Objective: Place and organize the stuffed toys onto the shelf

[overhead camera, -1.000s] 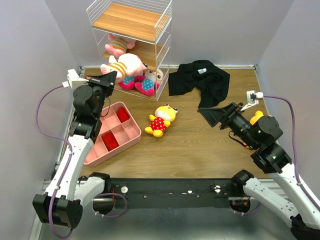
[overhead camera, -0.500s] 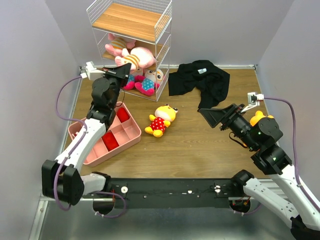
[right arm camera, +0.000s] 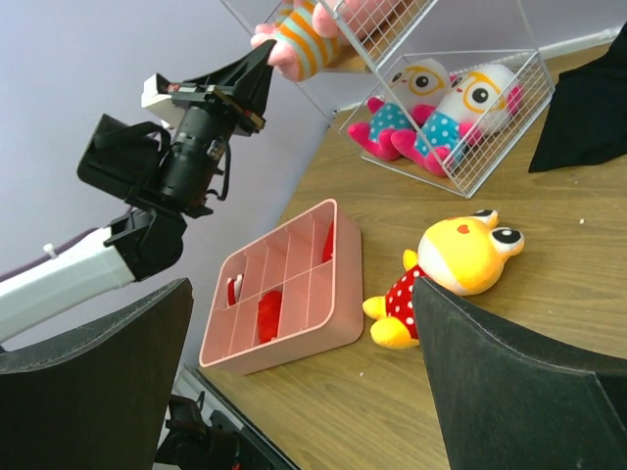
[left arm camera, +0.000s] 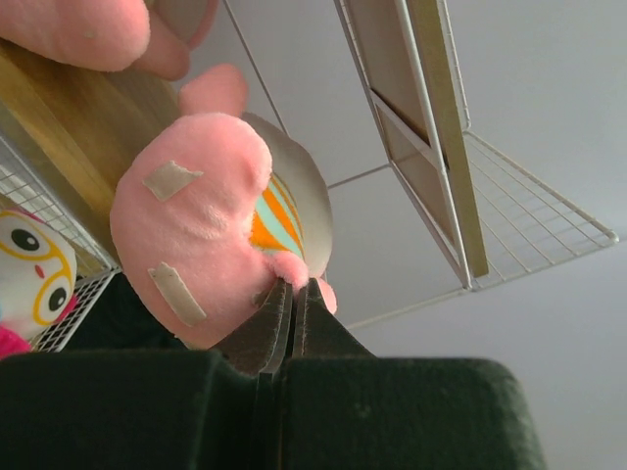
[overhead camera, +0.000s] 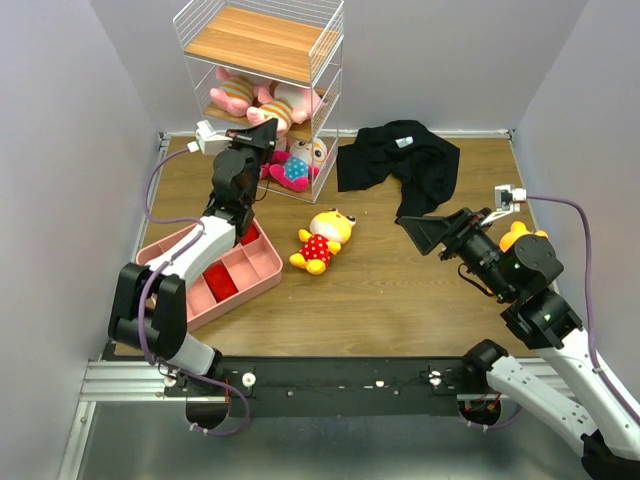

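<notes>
The shelf [overhead camera: 262, 40] stands at the back left. On its middle board lie two pink striped stuffed toys [overhead camera: 232, 93]. My left gripper [overhead camera: 268, 132] is shut on a small pink limb of the right-hand one [overhead camera: 292, 103]; the left wrist view shows that pinch [left arm camera: 292, 292] under the pink body [left arm camera: 191, 220]. Two white-faced toys with glasses [overhead camera: 300, 160] sit on the bottom tier. A yellow toy in red polka dots [overhead camera: 322, 238] lies on the table. Another yellow toy [overhead camera: 515, 235] peeks out behind my right arm. My right gripper [overhead camera: 425, 232] is open and holds nothing; the yellow toy [right arm camera: 460, 262] lies just beyond it.
A pink compartment tray [overhead camera: 262, 272] with red items sits left of the yellow toy, beside my left arm. A black cloth garment [overhead camera: 400, 165] is crumpled at the back right. The shelf's top board [overhead camera: 262, 40] carries nothing.
My left arm has swung right and forward, carrying the pink toy from in front of the shelf onto its middle tier. The right arm has stayed still.
</notes>
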### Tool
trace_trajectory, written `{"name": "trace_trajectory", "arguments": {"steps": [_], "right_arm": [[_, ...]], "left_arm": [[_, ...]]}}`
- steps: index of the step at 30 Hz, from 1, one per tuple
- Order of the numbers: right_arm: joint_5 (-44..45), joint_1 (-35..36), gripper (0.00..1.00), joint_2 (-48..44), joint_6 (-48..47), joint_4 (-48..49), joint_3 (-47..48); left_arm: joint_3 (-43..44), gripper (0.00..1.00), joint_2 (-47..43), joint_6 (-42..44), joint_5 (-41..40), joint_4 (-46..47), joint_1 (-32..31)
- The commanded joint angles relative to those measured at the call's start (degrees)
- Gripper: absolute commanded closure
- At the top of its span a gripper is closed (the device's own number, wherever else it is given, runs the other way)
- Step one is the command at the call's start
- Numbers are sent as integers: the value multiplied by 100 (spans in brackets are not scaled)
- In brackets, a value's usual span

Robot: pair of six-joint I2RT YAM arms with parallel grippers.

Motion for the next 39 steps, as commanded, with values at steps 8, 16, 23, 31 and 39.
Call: {"name": "trace_trajectory", "arguments": {"steps": [8, 16, 23, 31, 39], "right_arm": [[280, -23, 0, -156, -219, -160, 70], [376, -23, 0, -297, -228, -221, -44], [350, -23, 0, -429, -237, -275, -53], [351, -23, 0, -534, -193, -371, -79], [201, -23, 0, -771, -97, -670, -18]], "left_arm": [[706, 100, 858, 97, -70, 933, -149], [1145, 100, 1307, 141, -53, 846, -228], [1172, 100, 1456, 212, -149, 863, -246], [1137, 60, 1308, 352, 26, 775, -246], [786, 39, 745, 353, -210, 239, -246]]}}
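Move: The pink striped toy in the left fingers is bound for the right half of the middle shelf, about 9 cm ahead, 5 cm to the right and a couple of centimetres below that hand. The other striped toy already sits on the same board, some 9 cm ahead and 8 cm left; the right-hand dotted toy on the bottom shelf lies about 8 cm ahead, 5 cm right and 22 cm down. From the right hand the spot is roughly 34 cm ahead and 24 cm left, at about its height. The pink striped toy, still pinched by a limb, is carried about 5 cm forward and 4 cm right, deeper over the middle shelf, then lowered some 1.5 cm. There the left fingers open a bit more than halfway and let go, the hand just starting to ease back. The empty right hand drifts a couple of centimetres right and back, staying open. ##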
